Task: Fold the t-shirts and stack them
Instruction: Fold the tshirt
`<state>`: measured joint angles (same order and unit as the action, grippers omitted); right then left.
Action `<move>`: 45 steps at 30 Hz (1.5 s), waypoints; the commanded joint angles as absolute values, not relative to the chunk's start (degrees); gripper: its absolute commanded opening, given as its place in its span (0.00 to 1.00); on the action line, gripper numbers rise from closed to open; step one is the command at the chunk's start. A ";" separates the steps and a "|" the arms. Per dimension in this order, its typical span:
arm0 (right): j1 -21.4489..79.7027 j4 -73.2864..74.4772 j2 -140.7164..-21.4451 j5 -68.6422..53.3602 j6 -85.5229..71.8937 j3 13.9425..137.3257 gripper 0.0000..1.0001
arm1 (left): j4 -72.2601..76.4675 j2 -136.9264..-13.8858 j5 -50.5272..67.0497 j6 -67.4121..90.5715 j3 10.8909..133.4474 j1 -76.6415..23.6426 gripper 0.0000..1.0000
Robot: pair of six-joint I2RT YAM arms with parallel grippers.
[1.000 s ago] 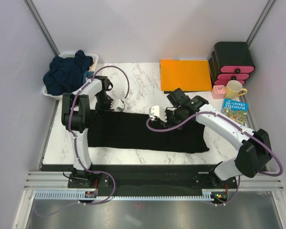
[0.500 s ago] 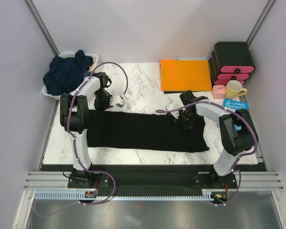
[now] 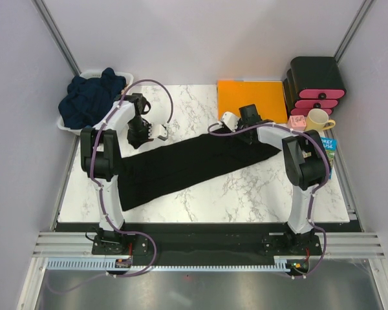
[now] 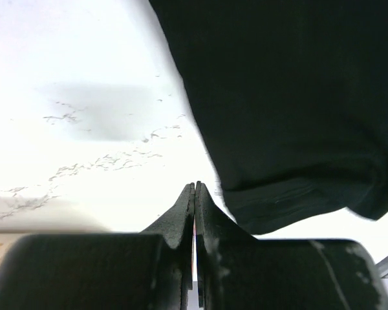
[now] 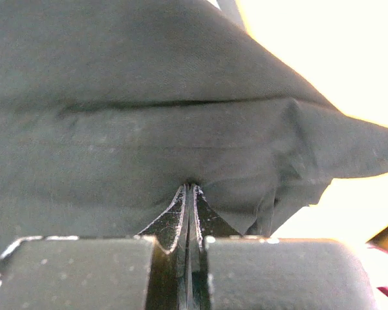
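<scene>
A black t-shirt (image 3: 194, 161), folded into a long band, lies slanting across the marble table (image 3: 246, 194) from near left to far right. My right gripper (image 3: 247, 131) (image 5: 193, 187) is shut with nothing between its fingers, pressing on the cloth near its far right end, and the black t-shirt (image 5: 149, 97) puckers at the fingertips. My left gripper (image 3: 137, 139) (image 4: 194, 187) is shut with nothing between its fingers, hanging over bare table just behind the black t-shirt's left end. Dark navy t-shirts (image 3: 94, 95) are heaped in a white basket (image 3: 66, 126) at the back left.
An orange sheet (image 3: 252, 98) lies at the back, just behind my right gripper. At the back right stand black drawers with pink fronts (image 3: 317, 87), a yellow mug (image 3: 318, 121), a small pink box (image 3: 296, 124) and a book (image 3: 327, 144).
My right gripper has swung back and to the right with the shirt's end, pushing the band from lying level into a slant. My left gripper has drawn slightly back.
</scene>
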<state>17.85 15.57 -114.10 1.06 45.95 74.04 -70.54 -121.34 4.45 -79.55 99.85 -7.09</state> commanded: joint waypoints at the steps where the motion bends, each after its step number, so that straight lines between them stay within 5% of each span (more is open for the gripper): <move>1: 17.31 6.08 -121.55 7.72 44.65 76.18 0.00 | -71.10 -121.38 3.78 -77.78 102.22 -6.86 0.02; 17: 19.07 1.49 -136.22 11.77 44.65 95.61 0.00 | -70.93 -121.47 4.22 -77.17 100.81 -6.94 0.02; 26: 20.83 5.00 -148.09 15.82 46.24 118.19 0.00 | -70.14 -120.85 4.39 -77.61 99.14 -6.86 0.02; 35: 22.59 4.84 -137.75 13.10 45.27 104.35 0.00 | -69.52 -120.41 5.27 -77.43 98.79 -6.77 0.02; 37: 23.11 4.66 -135.71 12.48 45.18 100.03 0.06 | -69.52 -120.41 5.27 -77.34 98.70 -6.77 0.02; 41: 23.29 5.01 -129.13 12.04 43.95 95.72 0.34 | -69.61 -120.41 4.92 -77.69 98.35 -6.77 0.02; 45: 23.38 5.19 -124.02 13.96 42.72 93.26 0.41 | -69.61 -119.88 4.31 -79.01 96.68 -6.85 0.02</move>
<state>23.05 5.15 -130.61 14.63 45.34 95.07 -69.67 -121.34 4.54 -78.89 98.04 -7.09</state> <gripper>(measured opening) 0.392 0.025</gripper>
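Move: Closed, the right fingertips press on the t-shirt's right part near its far edge; the shirt's middle lies about 22 cm to the left and 14 cm back at table height. The orange folder's middle is some 10 cm straight ahead of the fingertips, the pink box roughly 19 cm to their right and 2 cm farther out. From the idle left hand, the shirt's middle is about 25 cm right, 8 cm back and 4 cm below. Pushing forward with shut fingers on the cloth, the right hand drags the shirt's right end out onto the orange folder, about 18 cm forward while drifting some 5 cm left, the fingertips tilting up and forward by around 20 degrees. Then it draws back about 7 cm, lifts slightly and opens to roughly two fifths, still right over the cloth. ##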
